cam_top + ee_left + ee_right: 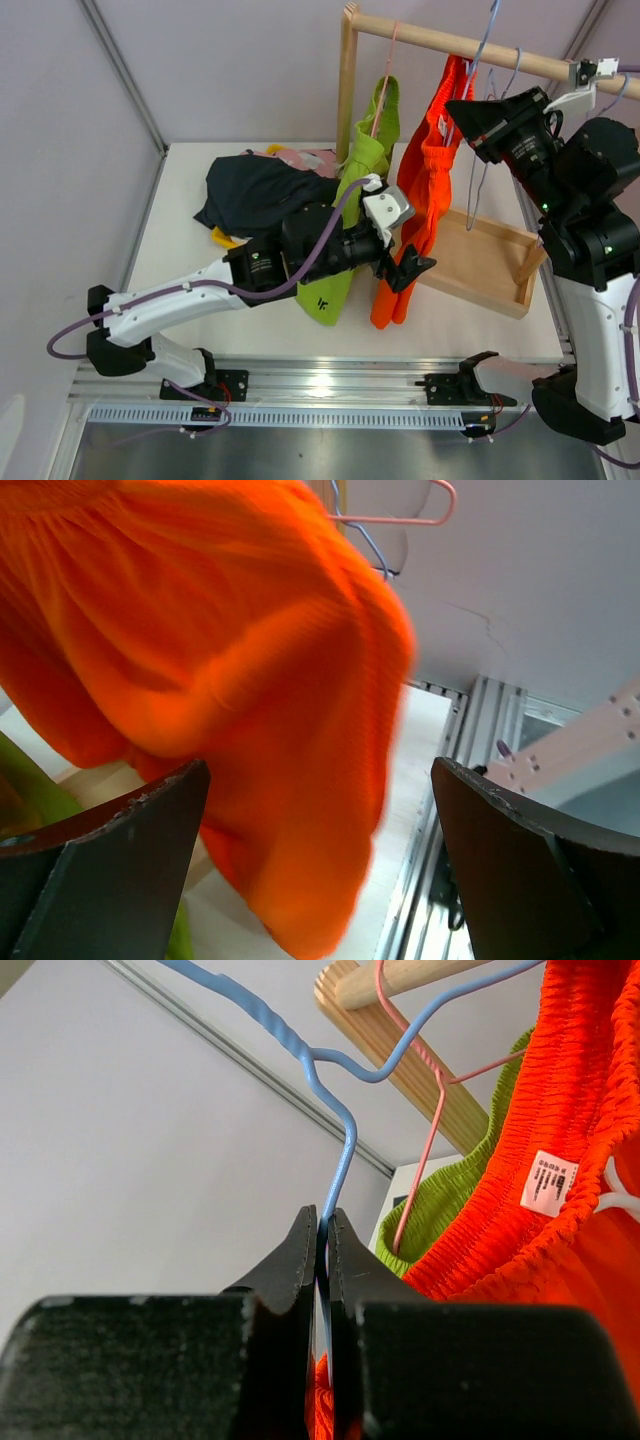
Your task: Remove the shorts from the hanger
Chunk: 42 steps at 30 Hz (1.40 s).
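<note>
Bright orange shorts [425,190] hang from a blue wire hanger [483,50] on the wooden rod [430,35]. My right gripper [322,1222] is shut on that blue hanger [340,1130], just above the orange waistband [570,1260]. Lime green shorts [360,170] hang beside them on a pink hanger [430,1140]. My left gripper [405,268] stands open at the orange shorts' lower leg. In the left wrist view the orange fabric [220,650] hangs between the wide-apart fingers [120,840], not pinched. Black shorts [260,190] and pink shorts [305,158] lie heaped on the table.
A shallow wooden tray [480,255] lies on the table under the rod, to the right. The rack's upright post [346,90] stands behind the green shorts. More wire hangers [515,70] hang on the rod near my right arm. A metal rail [330,385] runs along the near edge.
</note>
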### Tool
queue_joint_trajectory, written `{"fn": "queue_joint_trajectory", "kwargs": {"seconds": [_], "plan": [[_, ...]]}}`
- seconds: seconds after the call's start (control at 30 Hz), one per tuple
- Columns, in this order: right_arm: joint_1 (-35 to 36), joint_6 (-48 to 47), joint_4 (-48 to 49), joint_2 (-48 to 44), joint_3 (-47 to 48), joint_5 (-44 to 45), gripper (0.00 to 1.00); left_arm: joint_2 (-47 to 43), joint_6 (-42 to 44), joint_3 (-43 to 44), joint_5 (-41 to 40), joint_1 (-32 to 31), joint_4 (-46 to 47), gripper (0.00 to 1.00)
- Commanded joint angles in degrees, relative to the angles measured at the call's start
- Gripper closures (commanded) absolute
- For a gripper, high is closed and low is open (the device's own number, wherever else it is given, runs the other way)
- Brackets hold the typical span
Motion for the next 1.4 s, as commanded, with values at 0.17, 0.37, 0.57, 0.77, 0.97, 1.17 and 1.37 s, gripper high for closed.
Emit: {"fn": "queue_joint_trajectory", "kwargs": {"seconds": [0.17,0.37,0.57,0.77,0.97,1.17,1.37], "plan": [[0.63,4.49,6.07,-5.01,-3.28,-1.45,1.00,4.85,1.49,4.11,-5.50,-0.20,9.07,0.08],[0.55,4.58,5.72,-6.33,-5.57,-0.93,1.00,4.76,0.80,4.46,-8.06,-0.38,9.87,1.00],[0.11,2.74,5.28,-5.19,-4.52,0.13,1.00,-1.82,0.79,-4.21,-14.20,-6.08,9.69,1.00],[-2.44,0.45,1.77,-0.18,4.43,0.57,1.00,-10.78,-1.93,-22.30,-24.04,-17.59,13.03,1.00],[-4.64,0.01,0.79,2.55,9.90,0.04,1.00,-11.86,-5.97,-28.14,-28.53,-24.10,13.65,1.00],[-5.17,1.59,0.27,0.36,7.97,-0.13,1.00,-8.69,-2.48,-26.65,-30.81,-24.37,16.26,1.00],[-5.25,4.39,-3.94,-2.01,7.18,-2.06,1.00,-2.54,-0.97,-19.98,-30.74,-20.07,17.33,1.00]]}}
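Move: The orange shorts hang from the blue hanger that the right hand holds. Their leg is about 4 cm to the right and 3 cm ahead of the open left fingers, roughly level with them, and the waistband some 13 cm ahead, 5 cm right and 14 cm higher. The green shorts hang about 9 cm left of the left hand and 6 cm ahead. From the right hand, the orange leg lies some 10 cm back, 3 cm left and 16 cm down. The orange leg slips in between the left fingers as they reach about 3 cm right and 2 cm forward, and they shut on it. Pinching it, the left hand pulls back some 10 cm while also drawing left, then goes on down to about 10 cm lower, easing back right. The right hand keeps the blue hanger gripped nearly in place, tipping slightly down. ##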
